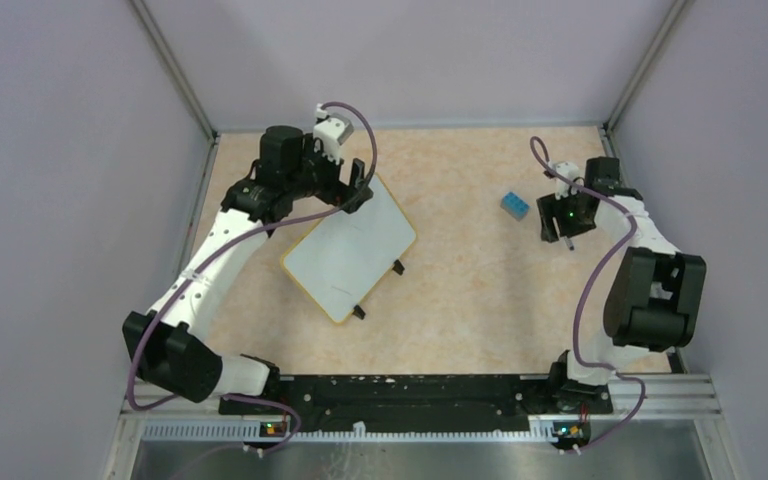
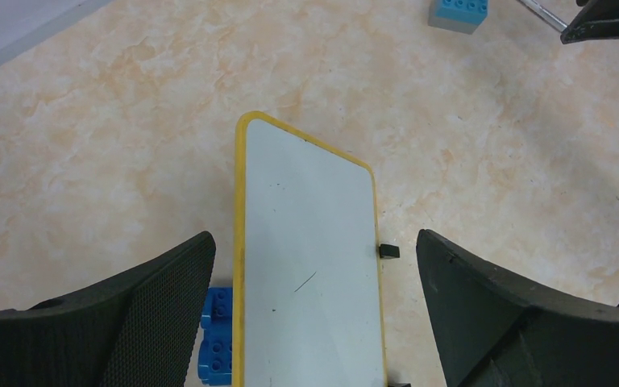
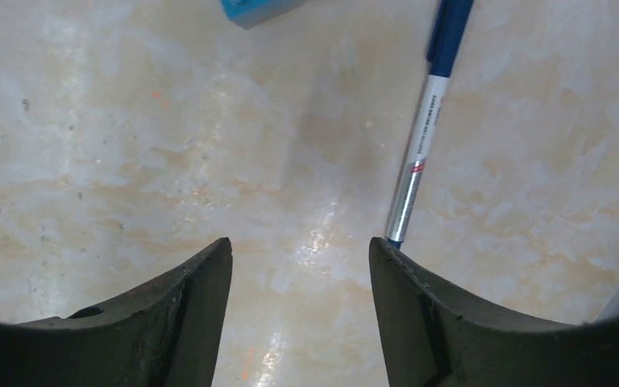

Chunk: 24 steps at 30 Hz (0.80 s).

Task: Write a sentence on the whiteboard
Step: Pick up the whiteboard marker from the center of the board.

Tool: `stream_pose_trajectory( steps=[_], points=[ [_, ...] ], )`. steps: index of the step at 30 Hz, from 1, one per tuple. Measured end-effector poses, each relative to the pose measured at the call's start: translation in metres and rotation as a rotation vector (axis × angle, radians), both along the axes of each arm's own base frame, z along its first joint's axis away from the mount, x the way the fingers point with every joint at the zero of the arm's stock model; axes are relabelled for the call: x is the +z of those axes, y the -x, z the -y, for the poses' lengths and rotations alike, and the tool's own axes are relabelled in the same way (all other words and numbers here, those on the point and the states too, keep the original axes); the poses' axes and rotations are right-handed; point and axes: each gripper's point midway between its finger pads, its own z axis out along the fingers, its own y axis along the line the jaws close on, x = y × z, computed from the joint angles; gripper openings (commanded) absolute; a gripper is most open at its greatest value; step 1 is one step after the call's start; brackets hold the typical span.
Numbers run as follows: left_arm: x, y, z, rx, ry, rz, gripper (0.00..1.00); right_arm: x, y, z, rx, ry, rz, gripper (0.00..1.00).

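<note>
The whiteboard (image 1: pixel 348 252), white with a yellow rim and black clip feet, lies tilted on the table. My left gripper (image 1: pixel 357 188) is over its far corner, open. In the left wrist view the whiteboard (image 2: pixel 310 242) lies below and between the wide-apart fingers of the left gripper (image 2: pixel 314 235). No sentence shows on its face, only a short thin stroke (image 2: pixel 305 282). My right gripper (image 3: pixel 300 240) hangs open just above bare table, with nothing between its fingers. A blue and silver pen (image 3: pixel 421 137) lies there, one end at the right fingertip (image 3: pixel 387 254), outside the jaws.
A small blue block (image 1: pixel 515 206) sits on the table left of the right gripper (image 1: pixel 557 228). Another blue block (image 2: pixel 213 339) peeks out from under the whiteboard's left edge. Grey walls and metal rails surround the table (image 1: pixel 480 300).
</note>
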Motion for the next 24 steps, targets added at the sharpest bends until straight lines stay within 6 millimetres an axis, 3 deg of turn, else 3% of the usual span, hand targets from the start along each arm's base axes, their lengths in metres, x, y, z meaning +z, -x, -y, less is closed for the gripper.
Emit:
stream_pose_trajectory(
  steps=[8,13,20,24],
  points=[
    [-0.015,0.003,0.001,-0.010,-0.004,-0.026,0.99,-0.019,-0.028,0.025,-0.055,0.059,-0.010,0.53],
    [-0.013,0.002,0.003,-0.018,0.006,-0.016,0.99,-0.036,-0.039,0.037,-0.080,0.081,-0.035,0.46],
    [-0.012,0.003,0.006,-0.031,0.016,-0.016,0.99,-0.054,-0.045,0.052,-0.113,0.111,-0.067,0.43],
    [-0.012,0.004,0.007,-0.038,0.020,-0.017,0.99,-0.061,-0.046,0.055,-0.118,0.120,-0.078,0.35]
  ],
)
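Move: The marker's middle lies about 8 cm ahead of the right hand, 5 cm to its right and 7 cm below it, the cap end pointing away from the robot. The light-blue brick stands roughly 11 cm to the left of the marker and 2 cm farther out. From the left hand, the marker is some 48 cm to the right, about 7 cm ahead and 27 cm lower. No touch is plain yet: the right hand heads down onto the marker's plain tail end, sinking about 6 cm while sweeping 5 cm or so to the right and nearly as far forward. Its half-open fingers narrow further until they straddle the barrel with a gap on either side, and the wrist turns slightly clockwise, some 10 degrees in all as it tips. ##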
